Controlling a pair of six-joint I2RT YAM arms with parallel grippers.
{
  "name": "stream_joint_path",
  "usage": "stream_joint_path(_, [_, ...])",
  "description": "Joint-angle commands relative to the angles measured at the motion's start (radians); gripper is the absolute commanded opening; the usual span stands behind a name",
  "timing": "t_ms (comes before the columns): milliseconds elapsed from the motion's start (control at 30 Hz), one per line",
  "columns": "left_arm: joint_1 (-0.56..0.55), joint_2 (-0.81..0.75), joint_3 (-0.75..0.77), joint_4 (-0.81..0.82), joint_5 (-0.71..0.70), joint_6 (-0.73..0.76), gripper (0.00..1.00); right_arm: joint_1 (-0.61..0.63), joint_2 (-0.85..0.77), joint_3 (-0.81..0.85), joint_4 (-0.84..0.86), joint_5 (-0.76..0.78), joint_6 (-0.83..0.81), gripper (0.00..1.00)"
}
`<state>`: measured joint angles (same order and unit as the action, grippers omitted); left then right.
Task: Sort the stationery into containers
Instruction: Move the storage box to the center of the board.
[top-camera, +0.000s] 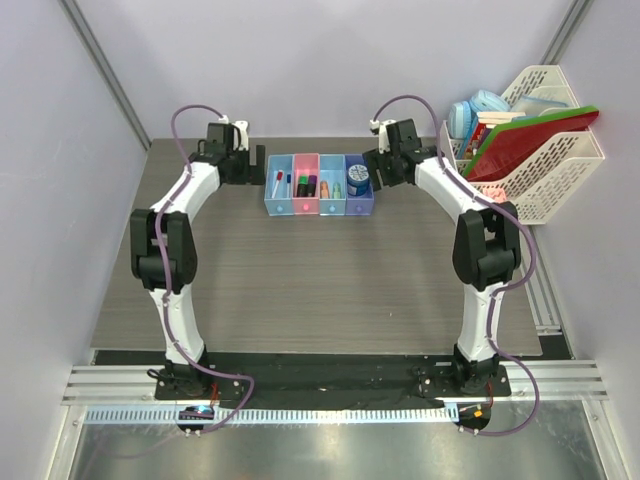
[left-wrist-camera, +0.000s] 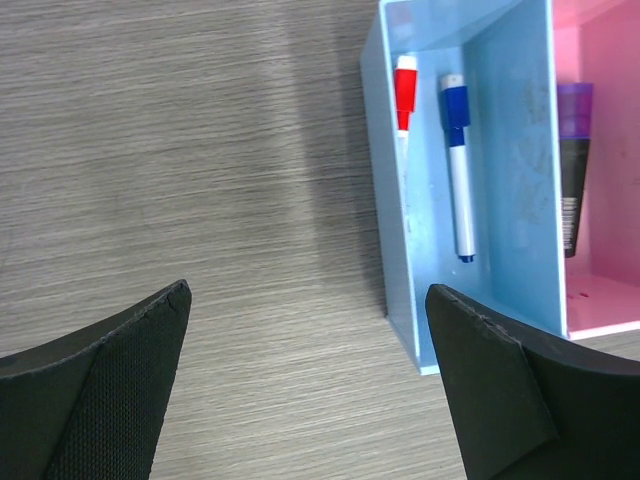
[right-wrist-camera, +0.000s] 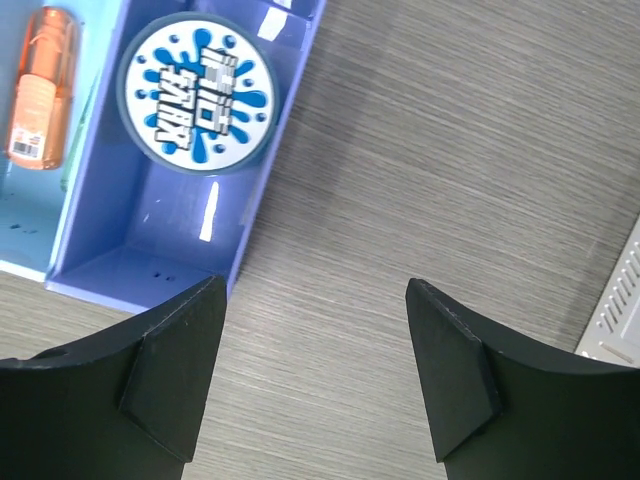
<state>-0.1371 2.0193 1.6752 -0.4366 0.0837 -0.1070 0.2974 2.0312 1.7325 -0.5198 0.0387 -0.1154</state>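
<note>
The row of four bins (top-camera: 319, 208) stands at the back middle of the table. The left light-blue bin (left-wrist-camera: 520, 160) holds a red-capped pen (left-wrist-camera: 404, 95) and a blue-capped pen (left-wrist-camera: 457, 165). The pink bin (left-wrist-camera: 600, 290) holds a purple highlighter (left-wrist-camera: 574, 165). The purple-blue bin (right-wrist-camera: 150, 260) holds the round blue tub (right-wrist-camera: 199, 93); an orange bit (right-wrist-camera: 42, 88) lies in the bin beside it. My left gripper (left-wrist-camera: 305, 340) is open and empty over bare table left of the bins. My right gripper (right-wrist-camera: 315, 330) is open and empty right of the bins.
A big white lattice file rack (top-camera: 535, 160) with red and green folders (top-camera: 520, 140) stands at the back right, close to my right arm; its edge shows in the right wrist view (right-wrist-camera: 615, 320). Grey walls enclose the table.
</note>
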Motion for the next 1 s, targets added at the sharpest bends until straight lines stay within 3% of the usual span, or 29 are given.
stream_joint_path(0, [-0.025,-0.013,0.034,0.039,0.03,-0.02,1.0,0.026,-0.036,0.007,0.026,-0.003,0.019,0.78])
stream_joint_path(533, [-0.09,0.061,-0.011,0.027,0.007,0.015,1.0,0.055,0.043,-0.017,0.038,0.012,0.003,0.77])
stream_joint_path(967, [-0.111,-0.031,-0.175,0.022,0.027,0.052,1.0,0.1,-0.014,-0.158,0.046,0.02,0.002,0.77])
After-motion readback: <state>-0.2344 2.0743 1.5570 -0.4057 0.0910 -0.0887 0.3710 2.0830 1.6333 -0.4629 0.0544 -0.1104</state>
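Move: The storage box's middle is roughly 21 cm to the left hand's right, 3 cm ahead and 8 cm below. Inside its near end the red marker lies about 9 cm to that hand's right and 3 cm ahead, the blue marker 3 cm farther right. From the right hand, the storage box's middle is some 20 cm left and 3 cm ahead, the blue tub about 8 cm left and 4 cm ahead; all these contents are about 9 cm down. Closing in on the storage box from both ends, the hands first go inward level, the left about 5 cm to the right and the right 2–3 cm to the left. Both then sink some 6 cm, drawing back more quickly near the end, so their still-open fingers straddle the box's end walls, one inside and one outside, dragging the box back. The wrists tip slightly farther down. ##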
